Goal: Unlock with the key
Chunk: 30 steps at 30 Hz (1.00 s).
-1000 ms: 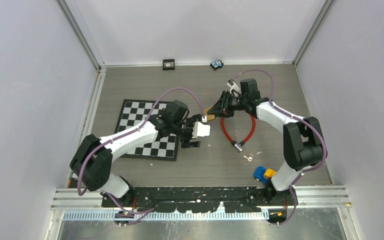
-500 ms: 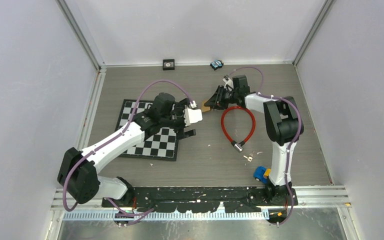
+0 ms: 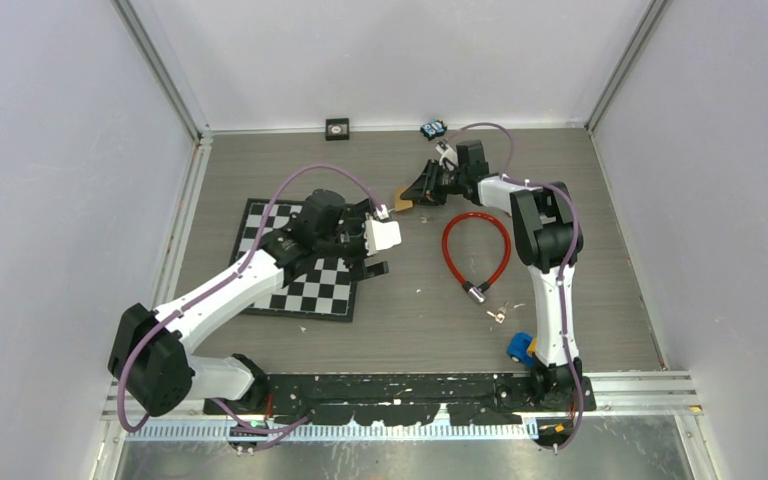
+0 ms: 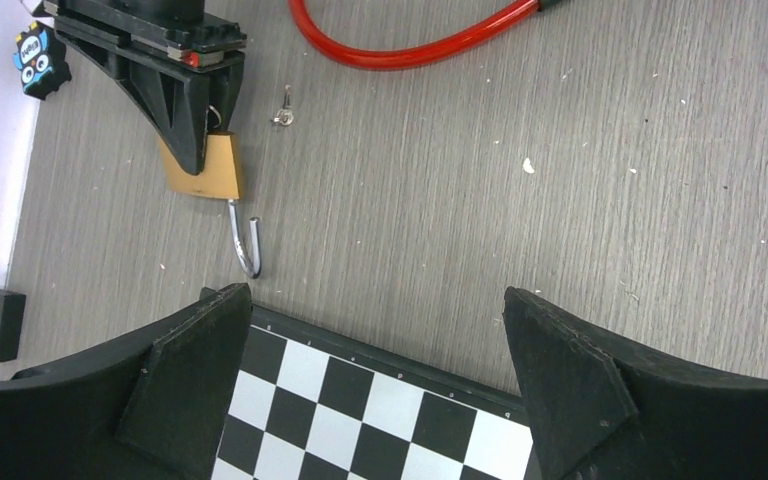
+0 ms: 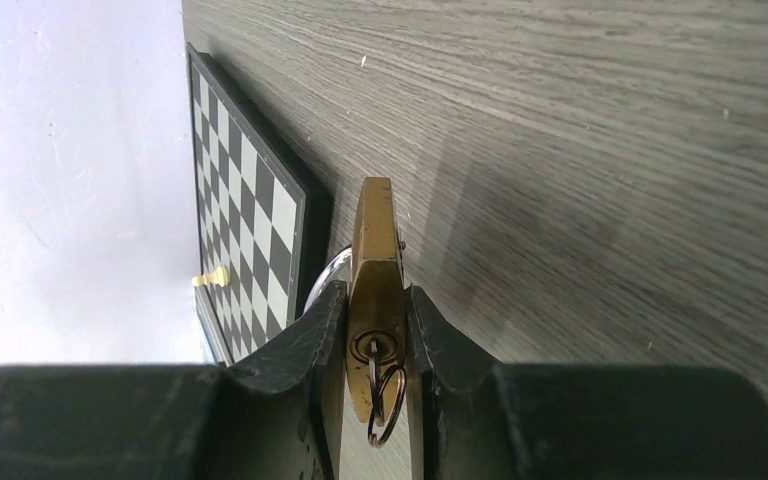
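Observation:
My right gripper [image 3: 418,191] is shut on a brass padlock [image 5: 375,250], squeezing its body [image 3: 403,197] between both fingers just above the table. The key [image 5: 372,362] sits in the keyhole on the padlock's underside, and its ring [image 5: 387,398] hangs loose. In the left wrist view the padlock [image 4: 203,168] has its silver shackle [image 4: 245,240] swung out, one end free. My left gripper [image 4: 375,310] is open and empty over the chessboard's edge, short of the shackle [image 5: 325,275]. In the top view the left gripper [image 3: 384,250] is to the lower left of the padlock.
A chessboard [image 3: 300,262] lies under the left arm. A red cable lock [image 3: 477,248] with spare keys [image 3: 497,316] lies right of centre. A small black box [image 3: 337,128] and a blue toy [image 3: 433,129] sit by the back wall. A blue-yellow toy car [image 3: 526,347] is near the right base.
The left gripper has opened wide and drawn back up and to the left. The right gripper carried the padlock toward the back wall and kept its grip.

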Each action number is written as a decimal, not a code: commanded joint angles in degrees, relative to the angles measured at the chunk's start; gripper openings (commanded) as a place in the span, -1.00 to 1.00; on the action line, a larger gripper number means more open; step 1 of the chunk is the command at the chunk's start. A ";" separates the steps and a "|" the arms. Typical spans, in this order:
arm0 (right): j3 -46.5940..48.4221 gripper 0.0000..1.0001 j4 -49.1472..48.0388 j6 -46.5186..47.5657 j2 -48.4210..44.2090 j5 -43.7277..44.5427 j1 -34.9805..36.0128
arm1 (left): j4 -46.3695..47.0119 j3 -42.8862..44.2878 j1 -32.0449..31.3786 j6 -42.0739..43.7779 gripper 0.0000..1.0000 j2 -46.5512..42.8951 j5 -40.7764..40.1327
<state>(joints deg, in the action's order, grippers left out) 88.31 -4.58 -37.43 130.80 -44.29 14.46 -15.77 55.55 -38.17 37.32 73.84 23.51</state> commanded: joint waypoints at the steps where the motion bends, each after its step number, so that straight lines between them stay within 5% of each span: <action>1: 3.27 -0.65 -2.81 0.26 0.86 -3.29 -1.52 | 2.34 -0.61 0.12 0.22 0.99 -1.81 0.13; 18: 4.99 0.09 -0.96 0.00 3.14 -4.56 -3.38 | 1.88 -1.28 0.13 0.28 0.99 -1.72 1.24; 30: 5.38 0.31 14.27 16.13 -3.34 6.83 -2.81 | 1.79 -1.25 0.18 0.11 0.99 -1.73 1.63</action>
<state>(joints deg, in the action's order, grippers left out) 92.03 2.61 -29.63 132.16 -44.29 11.33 -15.77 54.50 -38.17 37.50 73.84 23.86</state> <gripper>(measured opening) 0.647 0.994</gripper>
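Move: The right hand still pinches the padlock's key end; the padlock's middle is about 2 cm left, 1 cm ahead and 1 cm below that hand, just above the bare table it goes to. A loose key lies about 5 cm back and 3 cm right of the hand, the red cable lock's middle some 11 cm back and 13 cm right, both on the table about 3 cm below. From the left hand the padlock is roughly 17 cm ahead, 4 cm right and 14 cm down. The right hand moves about 3 cm to its right, drifting roughly a centimetre forward and dipping about 1.5 cm towards the table before easing slightly up again, its fingers still pointing left and down. Early in this shift the fingers begin to open and spread to about two thirds of full width, ending the two-sided pinch on the padlock while one finger stays close beside its key end. ##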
